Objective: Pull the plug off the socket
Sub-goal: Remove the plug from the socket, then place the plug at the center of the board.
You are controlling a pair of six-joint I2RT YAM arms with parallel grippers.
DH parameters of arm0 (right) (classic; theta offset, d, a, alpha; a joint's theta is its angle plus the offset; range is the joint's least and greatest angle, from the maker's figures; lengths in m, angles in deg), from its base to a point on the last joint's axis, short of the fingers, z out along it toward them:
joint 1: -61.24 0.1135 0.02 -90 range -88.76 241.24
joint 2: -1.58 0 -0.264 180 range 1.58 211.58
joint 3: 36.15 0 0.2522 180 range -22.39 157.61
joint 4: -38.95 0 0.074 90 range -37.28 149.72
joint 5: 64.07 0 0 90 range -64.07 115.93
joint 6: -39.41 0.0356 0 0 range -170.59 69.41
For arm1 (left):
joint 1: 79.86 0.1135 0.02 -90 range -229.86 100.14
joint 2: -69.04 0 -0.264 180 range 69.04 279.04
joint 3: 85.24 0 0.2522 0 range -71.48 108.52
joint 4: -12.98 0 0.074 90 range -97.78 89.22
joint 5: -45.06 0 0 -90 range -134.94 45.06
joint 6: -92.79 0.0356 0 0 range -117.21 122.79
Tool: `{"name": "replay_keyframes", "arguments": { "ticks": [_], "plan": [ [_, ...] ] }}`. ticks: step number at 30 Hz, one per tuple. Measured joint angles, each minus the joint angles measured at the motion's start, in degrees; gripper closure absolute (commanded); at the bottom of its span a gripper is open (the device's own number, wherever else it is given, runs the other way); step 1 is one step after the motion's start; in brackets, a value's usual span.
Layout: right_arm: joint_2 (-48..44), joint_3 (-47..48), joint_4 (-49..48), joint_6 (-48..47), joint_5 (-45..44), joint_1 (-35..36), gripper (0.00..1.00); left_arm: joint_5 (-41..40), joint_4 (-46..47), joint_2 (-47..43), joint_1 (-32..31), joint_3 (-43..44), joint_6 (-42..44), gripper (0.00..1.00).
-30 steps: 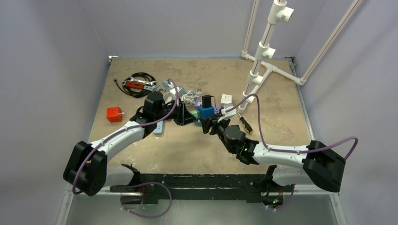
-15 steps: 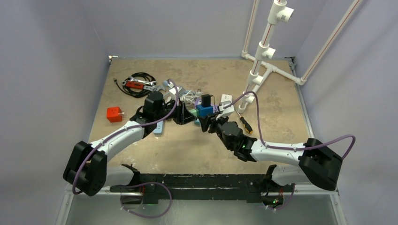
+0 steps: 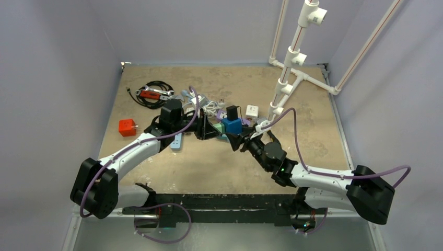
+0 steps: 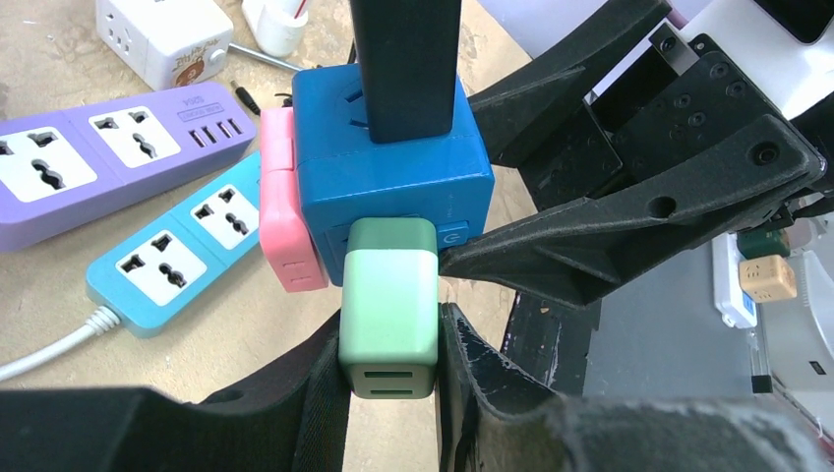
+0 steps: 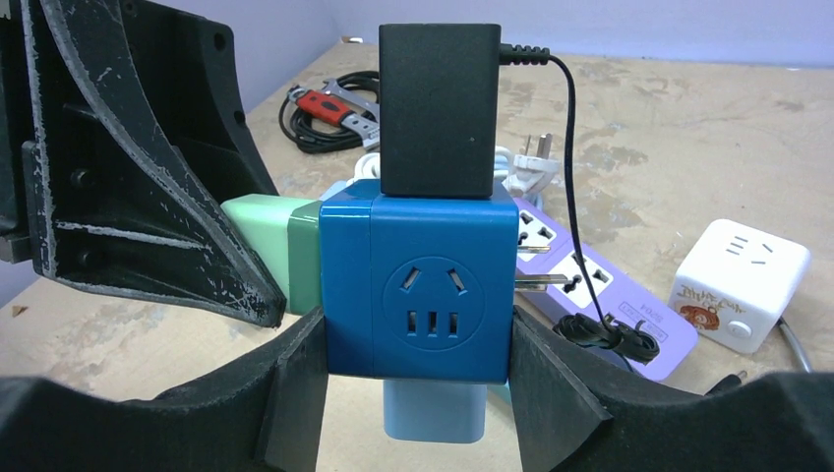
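A blue cube socket (image 5: 418,290) is held off the table, my right gripper (image 5: 418,364) shut on its two sides. A mint green plug (image 4: 388,315) sticks out of one face, its dark green end against the cube (image 4: 393,177). My left gripper (image 4: 388,364) is shut on that green plug. A black adapter (image 5: 438,108) stands in the cube's top, a pink plug (image 4: 285,216) sits in another side, and a pale blue plug (image 5: 433,411) hangs underneath. From above, the two grippers meet at the cube (image 3: 231,126) mid-table.
Behind the cube lie a purple power strip (image 4: 98,167), a light blue strip (image 4: 167,261) and a white cube socket (image 5: 738,285). A red cube (image 3: 127,127) and coiled black cable (image 3: 154,94) sit left. A white pipe frame (image 3: 290,68) rises at back right.
The right arm's elbow and forearm have swung to the right, and the blue cube has shifted slightly right with it. Both grips are unchanged and the left arm has barely moved.
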Motion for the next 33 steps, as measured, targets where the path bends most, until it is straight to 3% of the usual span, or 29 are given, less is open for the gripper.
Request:
{"name": "replay_keyframes", "arguments": {
  "ticks": [20, 26, 33],
  "plan": [
    [11.96, 10.19, 10.36, 6.40, -9.99, -1.11, 1.00, -10.91, -0.98, -2.91, -1.03, -1.57, 2.58, 1.00],
    [8.83, 9.25, 9.70, 6.03, -9.99, -1.11, 1.00, -14.27, -2.49, -2.62, -0.68, -1.49, 2.99, 1.00],
    [-2.62, 3.43, 5.70, 3.26, -10.60, -1.11, 1.00, -23.61, -9.55, 4.79, 2.16, 1.29, 3.21, 1.00]
  ]
}}
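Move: My left hand already grips the green plug, still in the left face of the blue socket. The socket's middle lies about 6 cm to my left hand's right, 2 cm ahead and 1 cm below. From my right hand, clamping the socket, the green plug is some 5 cm left and 1 cm back. On the table about 17 cm below my left hand, the teal strip lies some 7 cm ahead and 6 cm right, the purple strip 15 cm ahead and 7 cm right. I keep both grips and pull the green plug leftward away from the blue socket: my left hand first eases forward-left a couple of centimetres, then swings down, forward and left, ending some 10 cm off, fingers tipping down and turning counter-clockwise. My right hand carries the socket forward about 4 cm and down, turning slightly clockwise, then reverses up, right and a little back. ##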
